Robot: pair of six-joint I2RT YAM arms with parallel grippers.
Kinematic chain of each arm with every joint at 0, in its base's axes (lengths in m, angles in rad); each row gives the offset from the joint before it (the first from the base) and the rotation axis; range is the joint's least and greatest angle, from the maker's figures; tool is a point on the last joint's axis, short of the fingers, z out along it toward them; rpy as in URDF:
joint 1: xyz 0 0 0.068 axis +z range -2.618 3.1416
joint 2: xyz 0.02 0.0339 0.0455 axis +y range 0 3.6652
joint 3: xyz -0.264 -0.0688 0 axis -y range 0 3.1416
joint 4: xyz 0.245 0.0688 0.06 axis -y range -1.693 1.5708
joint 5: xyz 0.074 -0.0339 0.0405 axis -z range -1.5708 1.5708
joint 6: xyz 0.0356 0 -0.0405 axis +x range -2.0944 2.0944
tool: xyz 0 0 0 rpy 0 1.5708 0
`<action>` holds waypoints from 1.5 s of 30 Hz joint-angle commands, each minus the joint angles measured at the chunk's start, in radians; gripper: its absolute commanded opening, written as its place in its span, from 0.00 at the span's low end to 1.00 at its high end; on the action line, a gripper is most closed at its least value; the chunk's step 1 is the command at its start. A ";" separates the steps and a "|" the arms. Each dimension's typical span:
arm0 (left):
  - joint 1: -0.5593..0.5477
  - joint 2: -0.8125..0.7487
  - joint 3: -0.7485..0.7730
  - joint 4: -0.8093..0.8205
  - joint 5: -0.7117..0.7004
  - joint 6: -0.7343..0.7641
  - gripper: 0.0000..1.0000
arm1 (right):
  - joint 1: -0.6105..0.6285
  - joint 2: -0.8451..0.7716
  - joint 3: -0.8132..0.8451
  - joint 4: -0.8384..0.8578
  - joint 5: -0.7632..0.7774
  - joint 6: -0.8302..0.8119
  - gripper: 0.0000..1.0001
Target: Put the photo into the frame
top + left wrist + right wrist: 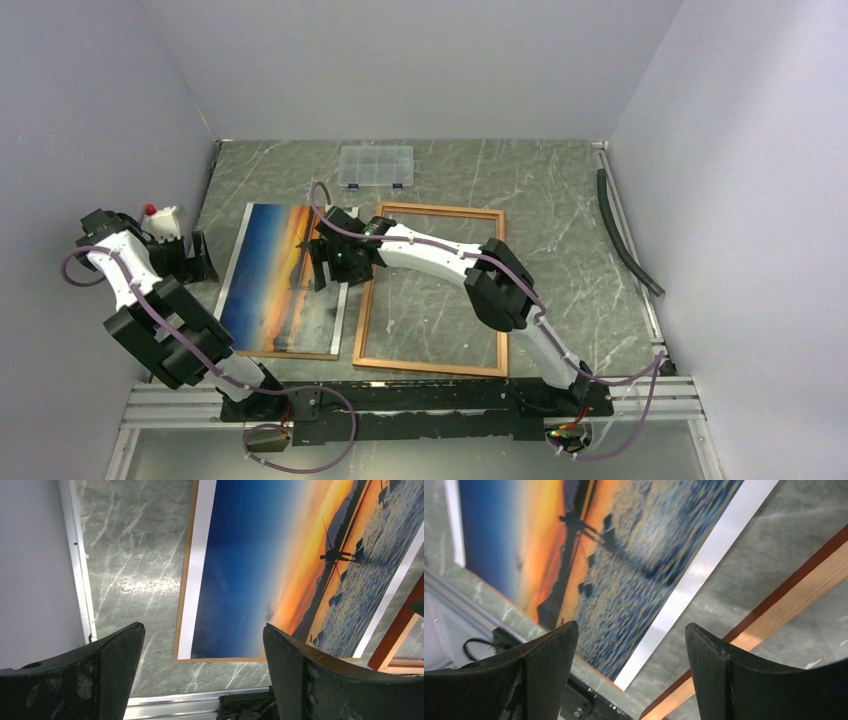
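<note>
The photo (280, 280), an orange-and-blue sunset print, lies face up on a brown backing board (292, 353) left of centre. To its right lies the frame (432, 367), flat on the table with its lighter wood side up. My right gripper (335, 272) hovers open over the photo's right edge. In its wrist view, the photo's white border (689, 587) and the frame rail (784, 600) pass between the fingers (704, 655), which hold nothing. My left gripper (203, 262) stands open and apart beyond the photo's left edge, with the photo (250, 555) ahead and the board's corner (178, 656) between the fingers.
A small clear compartment box (376, 166) sits at the back, behind the photo and frame. A white part with a red top by the left wall belongs to my left arm. A dark hose (625, 235) lies along the right side. An aluminium rail (170, 700) runs along the near edge.
</note>
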 commanded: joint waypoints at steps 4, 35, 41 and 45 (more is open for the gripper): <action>0.002 0.013 -0.061 0.127 -0.014 0.039 0.92 | 0.006 0.064 0.059 -0.029 0.096 0.005 0.82; -0.326 0.214 -0.188 0.372 -0.236 -0.147 0.49 | -0.050 -0.047 -0.238 0.093 0.210 0.061 0.81; -0.374 0.198 -0.134 0.288 -0.175 -0.176 0.50 | -0.053 -0.014 -0.162 0.067 0.209 0.059 0.81; -0.373 0.143 -0.037 0.188 -0.148 -0.143 0.54 | -0.054 -0.006 -0.146 0.059 0.221 0.059 0.81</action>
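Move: The photo lies on its brown backing board, its middle about 15 cm to the right of the empty left hand, 3 cm farther out and 11 cm down; its near long edge is only some 4 cm to the right of that hand. The board's middle is 15 cm right, 2 cm ahead, just under it. From the open right hand, the frame's left bar is about 5 cm right, 1 cm ahead and 6 cm below; the photo's middle is 10 cm left and 2 cm ahead. At the photo's left edge the left fingertips push the photo rightward: that hand first sinks about 10 cm and half closes, easing forward some 5 cm, then sweeps roughly 6 cm right, tipping its fingers slightly back towards the base. The right hand, still open, drops about 5 cm between photo and frame, then moves right and a little forward, its right finger pushing the frame's left bar along. ##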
